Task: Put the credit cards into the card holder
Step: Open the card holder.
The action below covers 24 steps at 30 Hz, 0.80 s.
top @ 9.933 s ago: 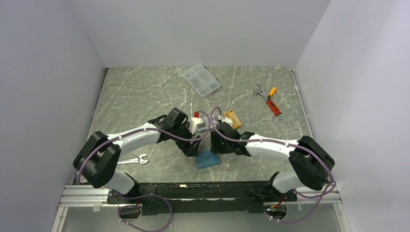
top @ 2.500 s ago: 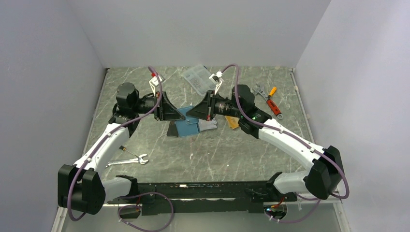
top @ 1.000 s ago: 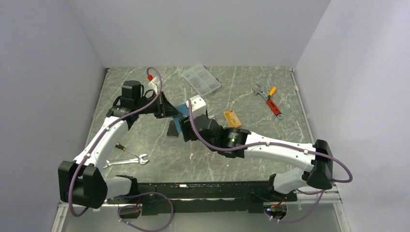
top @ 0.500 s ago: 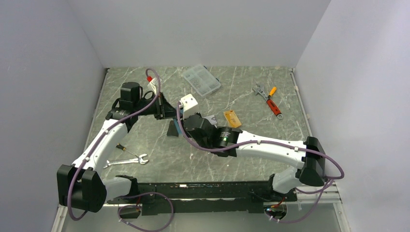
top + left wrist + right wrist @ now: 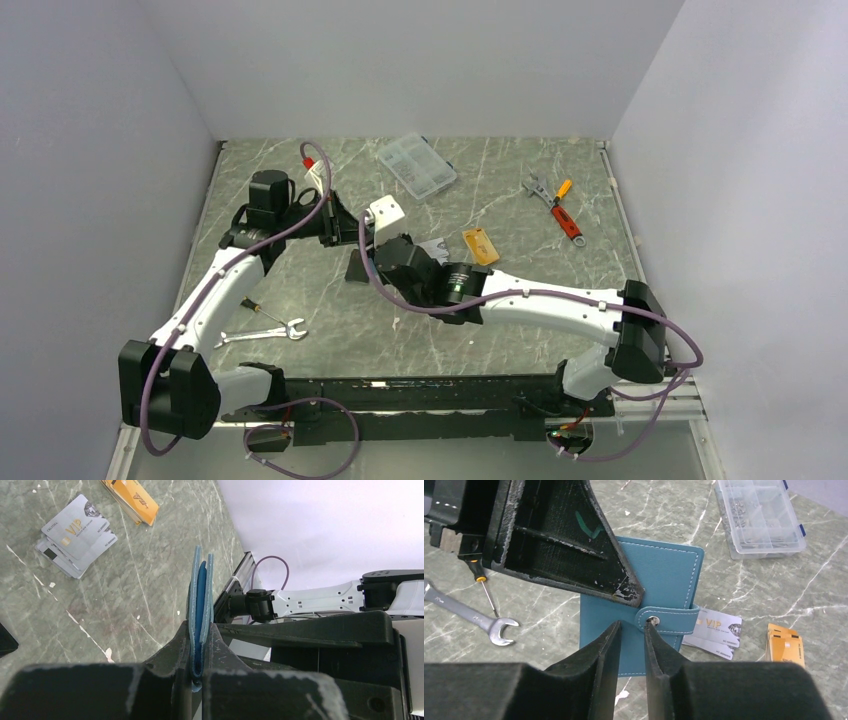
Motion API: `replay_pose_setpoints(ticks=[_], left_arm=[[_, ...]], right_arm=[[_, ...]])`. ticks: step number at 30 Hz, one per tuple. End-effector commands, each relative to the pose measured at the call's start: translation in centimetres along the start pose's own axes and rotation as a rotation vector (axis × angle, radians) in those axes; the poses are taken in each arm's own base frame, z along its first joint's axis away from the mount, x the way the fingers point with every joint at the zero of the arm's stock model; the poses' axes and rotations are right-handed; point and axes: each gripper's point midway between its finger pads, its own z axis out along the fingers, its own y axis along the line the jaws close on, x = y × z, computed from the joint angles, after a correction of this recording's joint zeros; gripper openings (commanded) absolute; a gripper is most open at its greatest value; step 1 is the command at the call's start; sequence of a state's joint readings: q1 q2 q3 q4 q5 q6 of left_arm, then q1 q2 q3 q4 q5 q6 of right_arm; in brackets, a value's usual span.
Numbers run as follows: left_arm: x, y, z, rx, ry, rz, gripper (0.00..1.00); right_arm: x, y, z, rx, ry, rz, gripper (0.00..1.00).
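My left gripper (image 5: pixel 350 228) (image 5: pixel 201 630) is shut on the teal card holder (image 5: pixel 201 595) (image 5: pixel 659 575) and holds it upright above the table, folded, with its snap tab fastened. In the right wrist view my right gripper (image 5: pixel 632 626) (image 5: pixel 375 250) hovers just in front of the holder's face. Its jaws stand a narrow gap apart, and one fingertip (image 5: pixel 650 630) is at the tab's snap. Nothing shows between them. Silver credit cards (image 5: pixel 435 247) (image 5: pixel 75 535) (image 5: pixel 716 630) and orange ones (image 5: pixel 480 245) (image 5: pixel 132 497) (image 5: pixel 785 642) lie on the table.
A clear compartment box (image 5: pixel 417 166) (image 5: pixel 764 517) sits at the back. A spanner (image 5: pixel 262 333) (image 5: pixel 474 617) and a small screwdriver (image 5: pixel 255 308) lie front left. More hand tools (image 5: pixel 555 205) lie back right. A black case (image 5: pixel 357 268) lies under the held holder.
My right arm has swung left, close in front of the held card holder, and its jaws have narrowed. The left arm has closed its grip on the holder and moved up.
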<state>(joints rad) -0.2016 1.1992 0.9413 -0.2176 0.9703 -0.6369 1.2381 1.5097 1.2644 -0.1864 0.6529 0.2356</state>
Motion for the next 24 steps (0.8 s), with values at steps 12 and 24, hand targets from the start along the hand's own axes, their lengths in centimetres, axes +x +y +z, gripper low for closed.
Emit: replay_pose_setpoints(ticks=[12,24], left_arm=[[0.6,-2.8,-0.7,0.097,0.01,0.034,0.0],[0.8,-2.5,-0.7,0.093,0.011,0.024,0.0]], right_arm=[[-2.8,-5.2,-0.1,0.256,-0.131,0.094,0.01],[-2.8,-5.7,-0.4,0.254,-0.153,0.098,0.0]])
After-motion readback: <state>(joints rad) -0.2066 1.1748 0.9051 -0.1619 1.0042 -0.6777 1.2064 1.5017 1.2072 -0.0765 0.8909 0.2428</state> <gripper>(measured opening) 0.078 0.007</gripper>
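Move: My left hand still holds the blue card holder upright. Its snap clasp is right at my partly open right fingertips, about 1 cm ahead and level with them; from my left hand it lies some 3 cm right, 1 cm back and 2 cm down. On the table some 24 cm below, from my right hand, the silver credit cards lie about 5 cm ahead and 9 right, the orange cards 6 ahead and 20 right, the black wallet 2 ahead and 5 left. I shut my right fingers fully at the clasp strap, then sweep that hand right and forward, about 5 cm in all, past the holder's free edge, swinging it some 15 degrees clockwise with the tips lifting slightly. My left hand keeps its pinch on the holder and hardly shifts, easing about 1 cm back late on. ##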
